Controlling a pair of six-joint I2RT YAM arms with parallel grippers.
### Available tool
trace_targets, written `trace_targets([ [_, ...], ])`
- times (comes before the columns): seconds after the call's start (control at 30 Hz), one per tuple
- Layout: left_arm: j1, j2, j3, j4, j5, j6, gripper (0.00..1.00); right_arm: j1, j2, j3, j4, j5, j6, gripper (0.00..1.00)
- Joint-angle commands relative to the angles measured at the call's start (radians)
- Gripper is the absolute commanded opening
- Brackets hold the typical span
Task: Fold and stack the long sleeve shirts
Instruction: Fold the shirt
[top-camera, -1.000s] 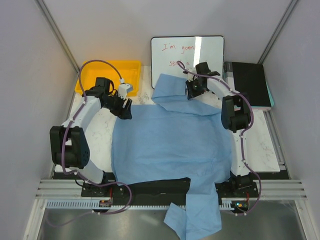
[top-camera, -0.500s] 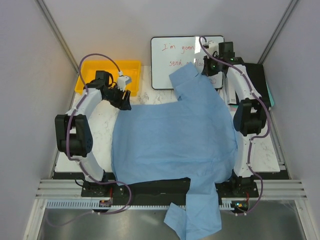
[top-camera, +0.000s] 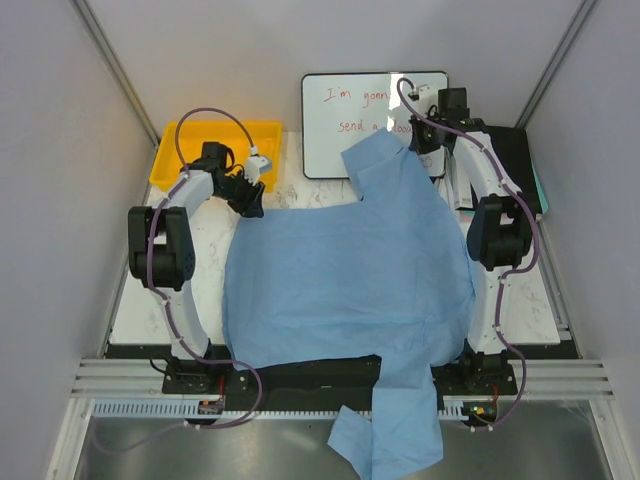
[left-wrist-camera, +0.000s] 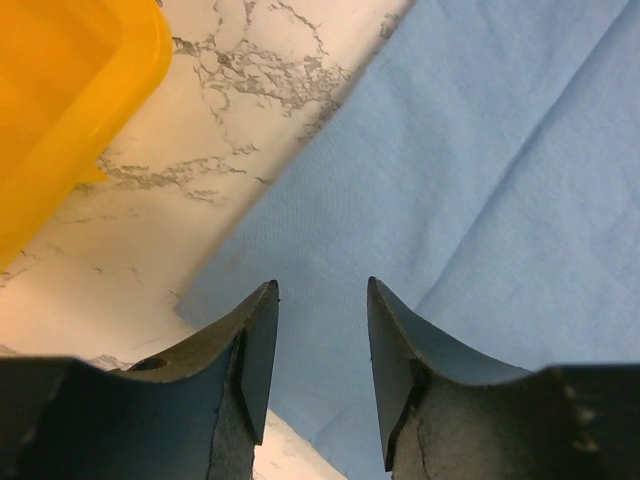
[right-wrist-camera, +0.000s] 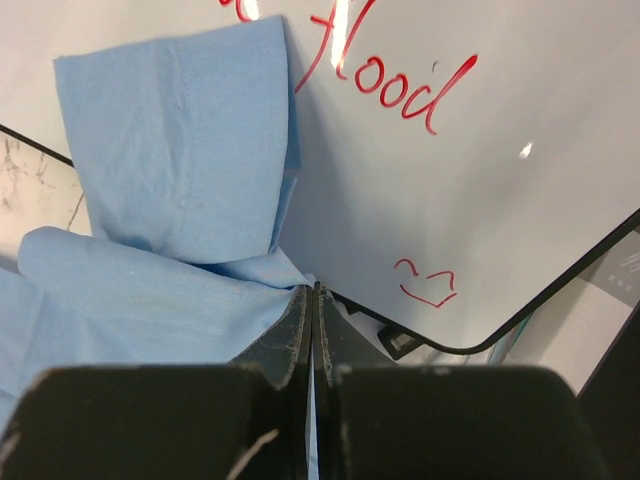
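Observation:
The long sleeve shirt, light blue thin cloth, lies spread over the table, with one sleeve hanging off the near edge. My right gripper is shut on the shirt's far right part and holds it raised above the whiteboard. In the right wrist view the cloth bunches into the closed right gripper. My left gripper is at the shirt's far left corner. In the left wrist view the left gripper is open, its fingers straddling the corner of cloth lying flat on the marble top.
A yellow tray stands at the far left, its corner close to the left gripper. A whiteboard with red writing lies at the far middle. A black flat object sits at the far right.
The right gripper closed on the shirt's far flap and carried it back and to the right, over the whiteboard. The left arm's elbow swung back and to the right and its jaws narrowed over the far left corner.

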Motion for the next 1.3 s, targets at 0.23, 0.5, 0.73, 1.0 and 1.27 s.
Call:
trace_targets([
  [0.23,0.002,0.072,0.054,0.086,-0.077,0.218,0.46,0.001,-0.017,-0.050,0.038,-0.014,-0.006,0.00],
  [0.5,0.002,0.088,0.003,0.163,-0.146,0.308,0.47,-0.001,-0.022,-0.060,0.038,-0.020,-0.005,0.00],
  [0.73,0.001,0.115,-0.020,0.136,-0.152,0.356,0.46,-0.001,-0.025,-0.066,0.037,-0.027,0.001,0.00],
  [1.0,-0.005,0.114,-0.046,0.075,-0.126,0.417,0.26,-0.001,-0.034,-0.064,0.032,-0.043,0.010,0.00],
  [1.27,-0.004,0.056,0.020,0.072,-0.111,0.302,0.02,-0.012,-0.072,-0.027,0.025,-0.073,0.037,0.00],
])
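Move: The left hand, half open, has the shirt's far left corner about 3 cm ahead, 3 cm to its left and 5 cm below; the yellow bin's middle lies roughly 15 cm beyond that corner and 5 cm to its left. That corner is some 42 cm left of the right hand, 15 cm back and 14 cm below. From the right hand, the folded-over far sleeve lies 3 cm ahead, 9 cm left and 11 cm lower; the whiteboard's middle is 9 cm ahead, 6 cm left and 13 cm down. Down about 5 cm, forward and to its left goes the left hand, to the shirt's far left corner, easing back about a centimetre late on; the wrist twists some 20 degrees on the way, partly clockwise, and only then do the half-open fingers shut, pinching the corner. The right hand sinks some 2 cm early, then stays there, keeping its pinch on the raised far right edge. ##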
